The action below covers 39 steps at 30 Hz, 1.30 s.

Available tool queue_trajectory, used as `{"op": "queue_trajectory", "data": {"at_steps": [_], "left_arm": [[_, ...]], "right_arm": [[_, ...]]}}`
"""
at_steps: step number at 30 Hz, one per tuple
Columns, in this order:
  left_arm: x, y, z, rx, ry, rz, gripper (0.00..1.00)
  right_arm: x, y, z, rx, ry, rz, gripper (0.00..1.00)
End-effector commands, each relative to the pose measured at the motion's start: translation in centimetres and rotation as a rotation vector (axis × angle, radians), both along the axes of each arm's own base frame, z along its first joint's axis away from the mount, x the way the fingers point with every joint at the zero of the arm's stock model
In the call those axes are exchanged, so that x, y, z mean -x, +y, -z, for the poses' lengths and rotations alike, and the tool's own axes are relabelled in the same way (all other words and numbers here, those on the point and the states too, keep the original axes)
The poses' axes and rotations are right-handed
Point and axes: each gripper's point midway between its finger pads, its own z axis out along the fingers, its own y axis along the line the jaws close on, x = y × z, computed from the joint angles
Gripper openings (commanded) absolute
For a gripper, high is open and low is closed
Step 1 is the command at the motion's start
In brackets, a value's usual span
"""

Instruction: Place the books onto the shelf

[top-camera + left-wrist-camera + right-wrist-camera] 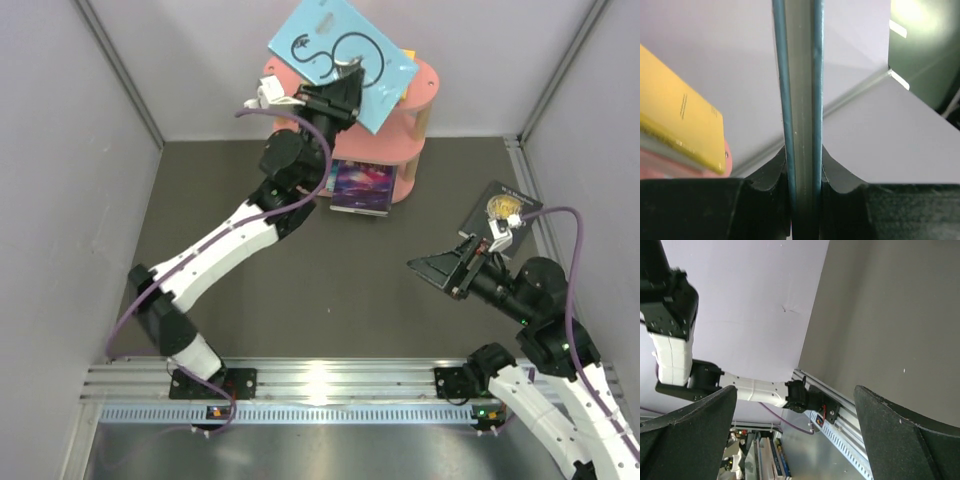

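Observation:
My left gripper [343, 82] is shut on a light blue book with a dark swirl [340, 45], held flat above the top board of the pink shelf [425, 78]. In the left wrist view the book's edge [802, 90] runs up between the closed jaws of the left gripper [803, 165], and a yellow book [682, 125] lies on the pink shelf [655, 162] at the left. A purple book [362, 185] leans at the shelf's foot. A black book with a gold emblem [500, 212] lies on the table just behind my right gripper [445, 272], which is open and empty [795, 435].
Grey walls close in the table on three sides. A wooden post [422, 118] holds up the shelf's right side. The metal rail [330, 385] with both arm bases runs along the near edge. The left arm's base [810, 397] shows in the right wrist view.

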Motion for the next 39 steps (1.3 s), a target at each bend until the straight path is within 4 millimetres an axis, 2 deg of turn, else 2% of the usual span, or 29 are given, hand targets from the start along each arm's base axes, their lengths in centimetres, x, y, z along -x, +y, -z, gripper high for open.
{"op": "queue_trajectory", "data": {"at_steps": [1, 2, 3, 4, 5, 6, 7, 8, 9, 10, 11, 16, 19, 20, 23, 25, 26, 28, 29, 31, 33, 36, 39], "left_arm": [[-0.4, 5.9, -9.0, 0.363, -0.157, -0.207, 0.0], [-1.2, 6.0, -9.1, 0.372, -0.151, -0.235, 0.0], [-2.9, 4.6, -7.9, 0.351, -0.132, -0.251, 0.0], [-2.8, 5.3, -9.7, 0.389, -0.152, -0.262, 0.0], [-3.6, 5.5, -9.6, 0.405, -0.134, -0.287, 0.0], [-5.9, 3.9, -7.6, 0.366, -0.088, -0.302, 0.0], [-5.7, 4.8, -9.3, 0.415, -0.099, -0.311, 0.0], [-6.7, 4.7, -8.8, 0.424, -0.077, -0.325, 0.0], [-8.3, 4.1, -7.1, 0.443, -0.032, -0.349, 0.0], [-8.5, 4.4, -7.3, 0.466, -0.029, -0.356, 0.0], [-9.6, 3.9, -6.0, 0.463, -0.009, -0.367, 0.0], [-12.0, 2.1, -4.6, 0.516, 0.001, -0.272, 0.01], [-13.8, 0.6, -2.4, 0.509, 0.038, -0.237, 0.0], [-14.5, 0.1, -1.2, 0.5, 0.063, -0.238, 0.01], [-15.8, -0.7, 0.4, 0.52, 0.089, -0.21, 0.01], [-16.1, -0.9, 0.5, 0.537, 0.091, -0.194, 0.04], [-16.4, -1.2, 0.9, 0.533, 0.095, -0.188, 0.16], [-16.3, -1.4, 0.7, 0.539, 0.086, -0.171, 0.27], [-16.2, -1.7, 0.6, 0.535, 0.086, -0.157, 0.48], [-16.1, -1.8, 0.5, 0.529, 0.087, -0.148, 0.67], [-15.6, -1.7, -0.1, 0.519, 0.082, -0.142, 0.82], [-15.2, -1.7, -0.7, 0.509, 0.086, -0.132, 0.92], [-15.1, -1.8, -0.5, 0.484, 0.112, -0.134, 0.95]], "right_arm": [[0.2, -0.4, 1.4, 0.029, 0.009, 0.008, 1.0], [0.3, -0.4, 1.6, 0.032, 0.012, 0.005, 1.0], [0.4, -0.4, 2.1, 0.04, 0.02, 0.001, 1.0], [0.4, -0.3, 2.3, 0.044, 0.022, -0.003, 1.0], [0.5, -0.4, 2.4, 0.049, 0.023, -0.003, 1.0], [0.4, -0.3, 2.8, 0.058, 0.033, -0.006, 1.0], [0.4, -0.3, 3.0, 0.062, 0.035, -0.008, 1.0], [0.4, -0.3, 3.2, 0.065, 0.041, -0.008, 1.0], [0.2, -0.2, 3.6, 0.073, 0.05, -0.007, 1.0], [0.1, -0.2, 3.8, 0.076, 0.053, -0.009, 1.0], [0.1, -0.1, 3.9, 0.081, 0.058, -0.014, 1.0], [-0.1, 0.0, 4.7, 0.097, 0.071, -0.02, 1.0], [-0.1, 0.0, 5.2, 0.103, 0.078, -0.017, 1.0], [-0.2, 0.0, 5.4, 0.105, 0.081, -0.018, 1.0], [-0.2, 0.0, 5.9, 0.109, 0.088, -0.016, 1.0], [-0.2, 0.0, 6.3, 0.112, 0.098, -0.015, 1.0], [-0.2, 0.0, 6.3, 0.111, 0.099, -0.015, 1.0], [-0.3, -0.1, 6.3, 0.113, 0.097, -0.009, 1.0], [-0.3, -0.1, 6.4, 0.116, 0.099, -0.009, 1.0], [-0.3, -0.1, 6.5, 0.116, 0.1, -0.009, 1.0], [-0.3, -0.1, 6.6, 0.115, 0.104, -0.009, 1.0], [-0.3, -0.1, 6.7, 0.11, 0.107, -0.009, 1.0], [-0.3, -0.1, 6.6, 0.101, 0.108, -0.004, 1.0]]}}
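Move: Some 15 cm ahead of the left hand, about 4 cm to its right and roughly 10 cm lower, the yellow book lies on the shelf's top; the hand already grips the light blue book. Directly under the yellow book is the pale green book, and the purple book sits on the bottom shelf, about 17 cm ahead, 5 cm right and some 50 cm below the hand. From the right hand, the yellow book is roughly 37 cm ahead, 12 cm left and 12 cm higher. Carrying the light blue book forward over the shelf top, the left hand goes nearly 20 cm out, rising slightly, then sinks some 10 cm onto the yellow book with a slight drift right. On the way its left side rolls down about 20 degrees; then the fingers open wide and release the book. The empty right hand sinks 7–8 cm, still open. ##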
